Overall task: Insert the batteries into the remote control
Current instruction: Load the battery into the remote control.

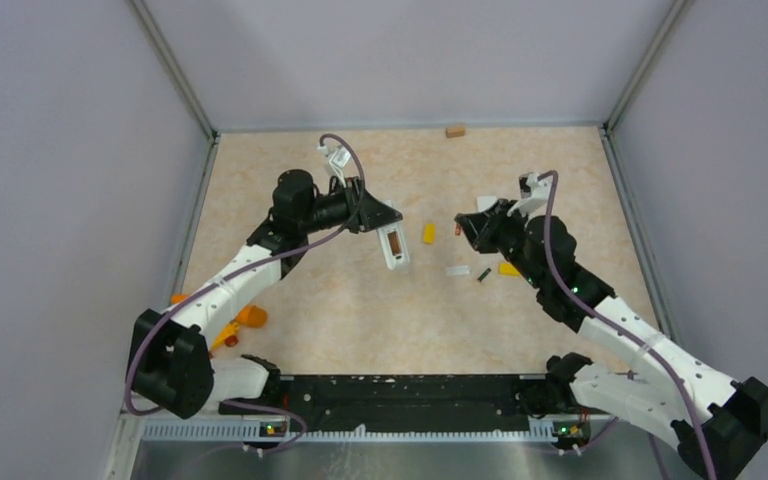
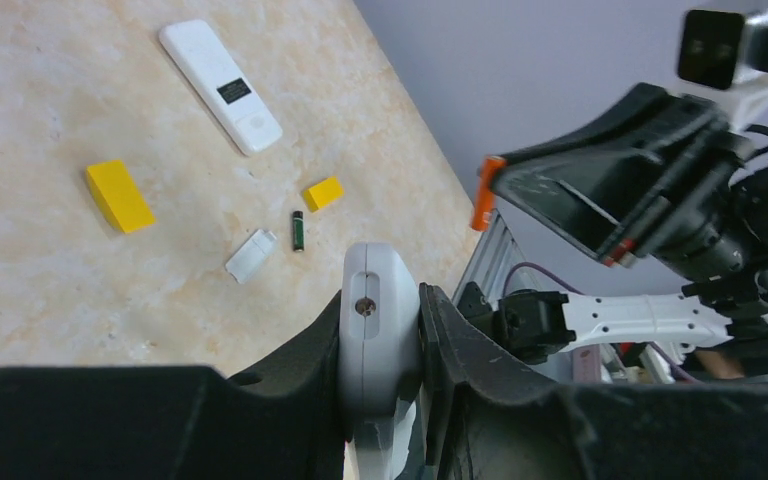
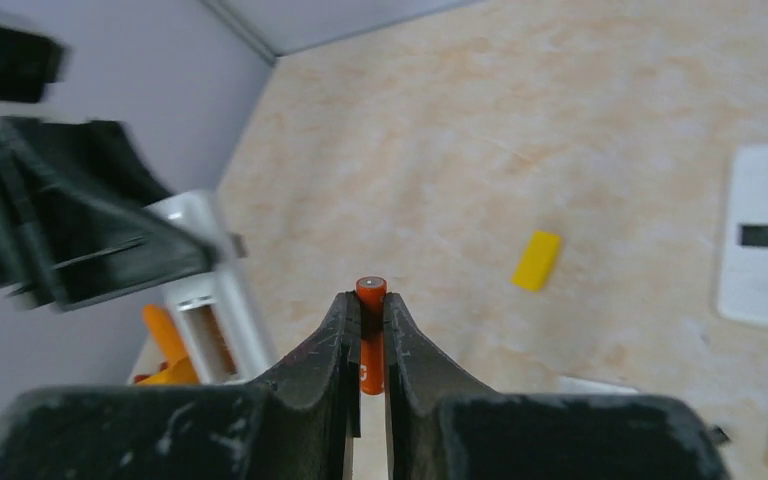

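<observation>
My left gripper [image 1: 384, 224] is shut on the slim white remote control [image 1: 395, 246] and holds it above the table, its battery recess facing up with something brown inside. In the left wrist view the remote's end [image 2: 380, 320] sits clamped between the jaws. My right gripper [image 1: 464, 228] is shut on the orange-and-black battery [image 3: 370, 340], held in the air just right of the remote [image 3: 210, 290]. A dark battery [image 1: 483, 274] lies on the table, and it also shows in the left wrist view [image 2: 298, 230]. A third battery is not clearly visible.
A second white remote with a small screen [image 2: 222, 85] lies under the right arm. A small white cover [image 1: 457, 270] and two yellow blocks [image 1: 428, 233] [image 1: 508, 268] lie mid-table. A brown block [image 1: 454, 130] sits at the back wall. Orange parts [image 1: 250, 316] lie near the left arm.
</observation>
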Tool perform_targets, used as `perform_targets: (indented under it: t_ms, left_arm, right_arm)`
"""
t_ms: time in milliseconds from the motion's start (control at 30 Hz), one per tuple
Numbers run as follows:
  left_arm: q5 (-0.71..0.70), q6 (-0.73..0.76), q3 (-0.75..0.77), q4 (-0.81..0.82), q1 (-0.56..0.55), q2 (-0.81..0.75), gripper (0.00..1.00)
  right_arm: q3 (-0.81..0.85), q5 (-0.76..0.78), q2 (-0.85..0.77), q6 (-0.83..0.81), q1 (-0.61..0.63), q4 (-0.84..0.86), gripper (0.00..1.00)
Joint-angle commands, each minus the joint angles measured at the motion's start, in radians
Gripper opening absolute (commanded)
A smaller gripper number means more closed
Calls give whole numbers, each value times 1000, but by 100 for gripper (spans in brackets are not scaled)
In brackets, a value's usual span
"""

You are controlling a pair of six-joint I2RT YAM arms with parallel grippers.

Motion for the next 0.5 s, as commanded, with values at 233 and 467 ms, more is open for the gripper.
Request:
perform_targets:
  t_ms: [233,467]
  left_arm:
    - [41,-182,154,-155,6,102,0]
    - [62,-197,178,-236,6,118,0]
  right_arm:
    - [65,-50,93,-253,253,350,2]
    - [88,-39,151,-342,322,391,3]
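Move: The open battery compartment of the remote in my left hand lies about 13 cm to the left of my right hand, some 5 cm back and roughly level with it. On the table, some 22 cm below my right hand, a yellow block lies about 13 cm ahead and 10 cm left, and the white cover about 3 cm ahead and 1 cm left. From my left hand, the orange battery I'm bringing is about 12 cm right and 2 cm back, roughly level. Still pinching the orange battery, I swing my right hand about 10 cm left and 5 cm back to the remote's compartment, climbing some 5 cm at first and then easing a little down, while the wrist turns counter-clockwise and tips up. My left hand keeps its grip and rolls the remote nearly 20 degrees, near end rising, as it shifts about a centimetre right and down. ##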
